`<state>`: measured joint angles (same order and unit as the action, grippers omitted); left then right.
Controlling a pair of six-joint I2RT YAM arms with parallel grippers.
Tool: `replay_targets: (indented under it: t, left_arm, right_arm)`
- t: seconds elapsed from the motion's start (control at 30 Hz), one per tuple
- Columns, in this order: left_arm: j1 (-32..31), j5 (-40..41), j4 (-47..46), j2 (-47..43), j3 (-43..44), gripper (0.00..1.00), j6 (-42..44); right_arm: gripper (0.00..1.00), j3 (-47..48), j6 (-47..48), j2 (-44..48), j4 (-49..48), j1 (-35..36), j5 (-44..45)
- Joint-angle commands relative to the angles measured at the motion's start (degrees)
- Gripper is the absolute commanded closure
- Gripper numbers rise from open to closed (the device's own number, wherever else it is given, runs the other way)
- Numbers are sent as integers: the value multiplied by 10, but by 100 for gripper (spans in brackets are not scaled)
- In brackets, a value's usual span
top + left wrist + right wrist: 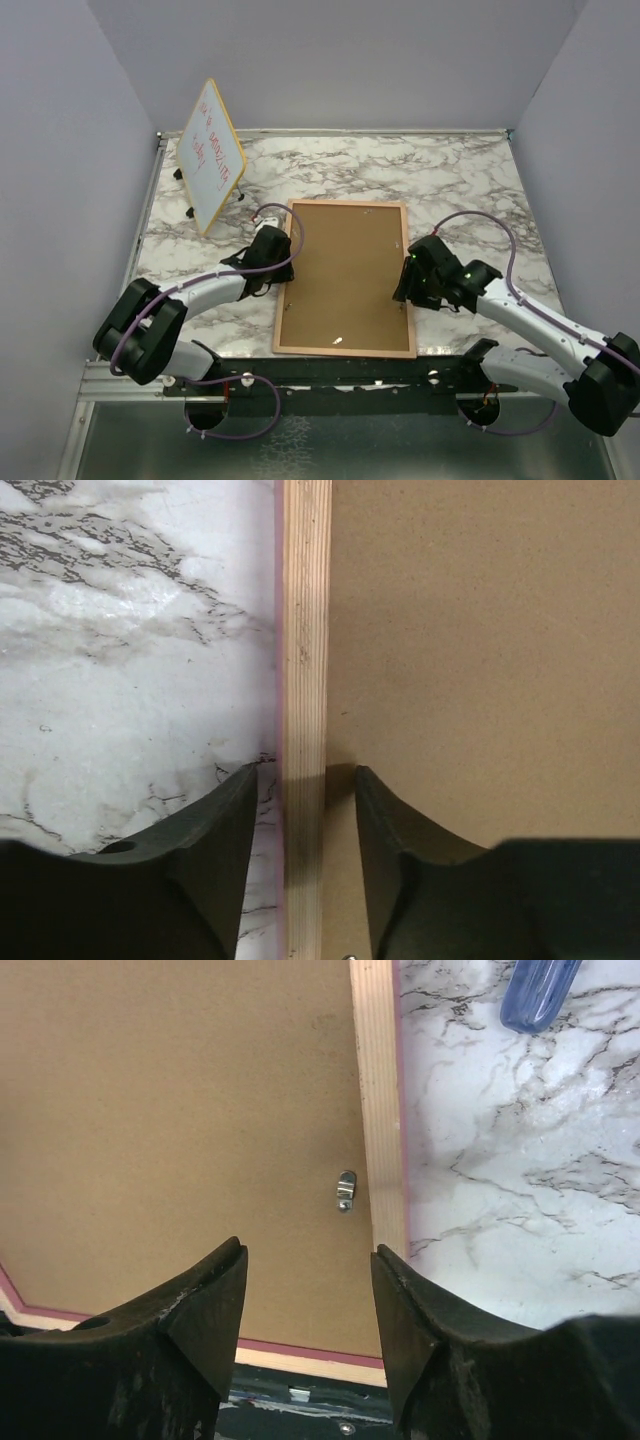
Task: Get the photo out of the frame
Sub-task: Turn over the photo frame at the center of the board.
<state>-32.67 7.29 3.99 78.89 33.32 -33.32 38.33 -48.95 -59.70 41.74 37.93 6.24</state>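
Observation:
The frame (345,275) lies face down on the marble table, its brown fibreboard back (480,630) facing up. The photo is hidden under that back. My left gripper (286,264) sits at the frame's left edge. In the left wrist view the left gripper (305,775) is open and straddles the pale wooden rail (305,630), with a small gap on each side. My right gripper (408,285) hovers at the right edge. In the right wrist view the right gripper (308,1250) is open over the back, beside the right rail (378,1110). A small metal clip (345,1190) lies just ahead of it.
A yellow-edged whiteboard (212,155) with red writing stands tilted at the back left. A blue translucent object (540,990) lies on the marble right of the frame. The frame's near edge reaches the table's front rail (330,375).

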Motion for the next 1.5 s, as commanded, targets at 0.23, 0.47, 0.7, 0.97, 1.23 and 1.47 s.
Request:
replay_targets:
  t: [0.23, 0.47, 0.7, 0.97, 1.23, 1.47]
  left_arm:
    - [-15, 34, 60, -16, 19, 90, 6]
    - [-15, 40, 104, -45, 61, 100, 11]
    - [-14, 46, 153, -52, 125, 100, 17]
    - [-14, 38, 190, -55, 181, 100, 23]
    - [-14, 20, 191, -75, 184, 100, 8]
    - [-14, 4, 192, -78, 186, 100, -3]
  right_arm:
    - [40, -6, 75, 80, -111, 22, -105]
    - [40, -13, 169, 106, -217, 76, -103]
    - [38, -20, 321, 72, -326, 237, 52]
    - [17, -114, 529, 54, -578, 454, 257]
    - [15, -84, 629, -120, -711, 594, 401]
    - [15, -44, 655, -240, -759, 638, 413]
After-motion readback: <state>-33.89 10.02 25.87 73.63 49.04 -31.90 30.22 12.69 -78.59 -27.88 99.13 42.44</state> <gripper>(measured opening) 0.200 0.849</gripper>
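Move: The left hand has the wooden left bar of the frame between its open fingers, practically at the finger pads and about 1 cm below them; the left clip lies roughly 7 cm back and 1 cm to the right. For the right hand, the left part of the near bar is some 10 cm back, 20 cm left and 6 cm down. At that lower level the right clip is about 2 cm back and 1 cm right, and the screwdriver handle 9 cm ahead and 8 cm right. Upward goes the left hand, about 8 cm, once its fingers have closed and pinched the left bar, and it keeps that grip. The right hand rises off the right side, sweeps some 20 cm left and 10 cm back towards the near bar, then sinks about 4 cm, its wrist turning counter-clockwise until the fingers, opening wider, point forward-left and nearly level. ##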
